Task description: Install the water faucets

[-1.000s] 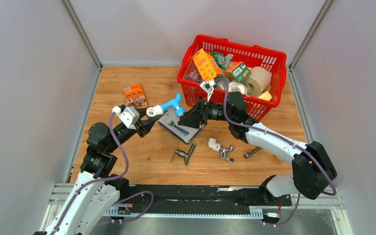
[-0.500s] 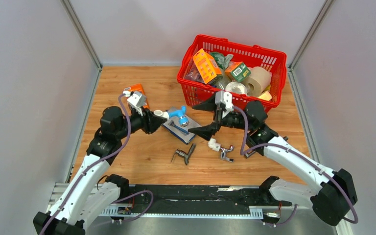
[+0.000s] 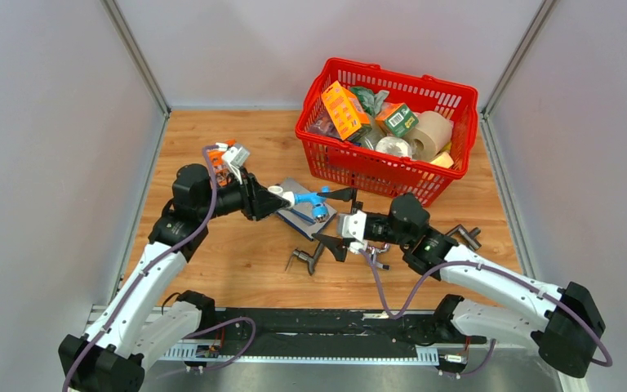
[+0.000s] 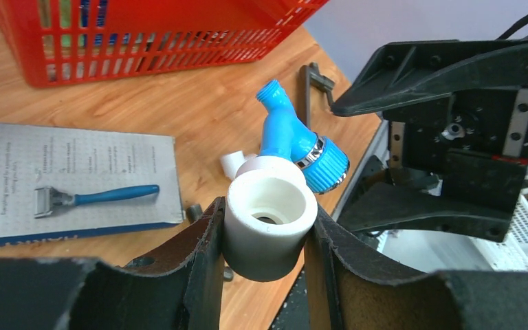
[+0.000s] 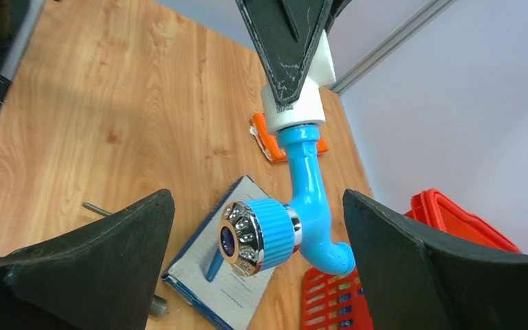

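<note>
My left gripper (image 4: 267,210) is shut on the white end fitting (image 4: 270,214) of the light-blue water faucet (image 4: 282,130) and holds it above the table. In the top view the water faucet (image 3: 305,198) points right, away from the left gripper (image 3: 271,196). Its round ribbed blue knob (image 5: 265,237) has a chrome face, and that face looks toward my right gripper (image 5: 256,210). The right gripper (image 3: 335,219) stands wide open, one finger on each side of the knob and not touching it.
A red basket (image 3: 318,155) full of packaged goods stands at the back right. A razor pack (image 3: 295,214) lies under the faucet, an orange pack (image 3: 220,162) by the left wrist. A dark grey tap (image 3: 306,260) lies in front, a metal part (image 3: 465,235) to the right.
The right gripper turned beside the faucet, opened wide and now faces the knob. The left arm carried the faucet right and turned it toward the right gripper.
</note>
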Controlling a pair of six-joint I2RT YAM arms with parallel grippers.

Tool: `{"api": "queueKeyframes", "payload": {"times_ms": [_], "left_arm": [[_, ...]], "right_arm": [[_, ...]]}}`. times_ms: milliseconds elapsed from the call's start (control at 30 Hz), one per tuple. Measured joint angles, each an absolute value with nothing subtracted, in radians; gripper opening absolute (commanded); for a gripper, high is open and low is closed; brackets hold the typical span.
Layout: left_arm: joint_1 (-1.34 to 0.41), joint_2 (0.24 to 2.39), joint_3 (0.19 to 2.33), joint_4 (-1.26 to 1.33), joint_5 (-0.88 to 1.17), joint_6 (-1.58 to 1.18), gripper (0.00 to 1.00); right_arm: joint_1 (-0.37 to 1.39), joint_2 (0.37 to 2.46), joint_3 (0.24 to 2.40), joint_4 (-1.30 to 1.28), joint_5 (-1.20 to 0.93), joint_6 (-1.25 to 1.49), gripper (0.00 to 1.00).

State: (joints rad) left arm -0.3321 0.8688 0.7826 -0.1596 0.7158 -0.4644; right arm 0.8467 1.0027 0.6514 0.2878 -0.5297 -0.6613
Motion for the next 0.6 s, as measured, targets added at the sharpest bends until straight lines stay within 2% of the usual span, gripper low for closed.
{"api": "queueKeyframes", "payload": {"times_ms": [200, 333, 433, 467, 533, 600], "left_arm": [[-0.332, 0.870, 0.793, -0.156, 0.775, -0.498, 0.00], [-0.332, 0.872, 0.794, -0.141, 0.809, -0.521, 0.00], [-0.332, 0.876, 0.794, -0.138, 0.825, -0.527, 0.00], [-0.332, 0.876, 0.794, -0.139, 0.831, -0.525, 0.00], [-0.332, 0.879, 0.800, -0.153, 0.838, -0.508, 0.00], [-0.332, 0.881, 0.810, -0.176, 0.840, -0.474, 0.00]], "right_arm": [[0.910, 1.045, 0.651, 0.287, -0.379, -0.784, 0.99], [0.941, 1.073, 0.651, 0.286, -0.290, -0.841, 0.93], [0.952, 1.078, 0.651, 0.281, -0.263, -0.861, 0.76], [0.953, 1.078, 0.651, 0.281, -0.262, -0.861, 0.67], [0.953, 1.078, 0.652, 0.277, -0.264, -0.863, 0.42], [0.953, 1.078, 0.658, 0.260, -0.272, -0.861, 0.26]]}}
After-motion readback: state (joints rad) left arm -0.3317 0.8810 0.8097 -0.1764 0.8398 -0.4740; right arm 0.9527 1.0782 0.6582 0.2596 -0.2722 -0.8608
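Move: In the left fingers sits the white elbow with the blue faucet sticking out of it; the faucet's body is about 3 cm ahead of the open right hand, 3 cm to its left and 2 cm below, and some 7 cm to the left hand's right. From the right hand, the white elbow lies roughly 10 cm left and 4 cm ahead. The grey box is on the table about 6 cm ahead, 6 cm left and 24 cm below. Reaching forward and down about 3 cm with open fingers onto the blue faucet, the right hand rolls its upper jaw over slightly and swings a little clockwise, then stays nearly in place while its fingers close to pinch the faucet body. The left hand keeps its grip on the white elbow and brings it back about 2 cm and slightly up, turning clockwise. ##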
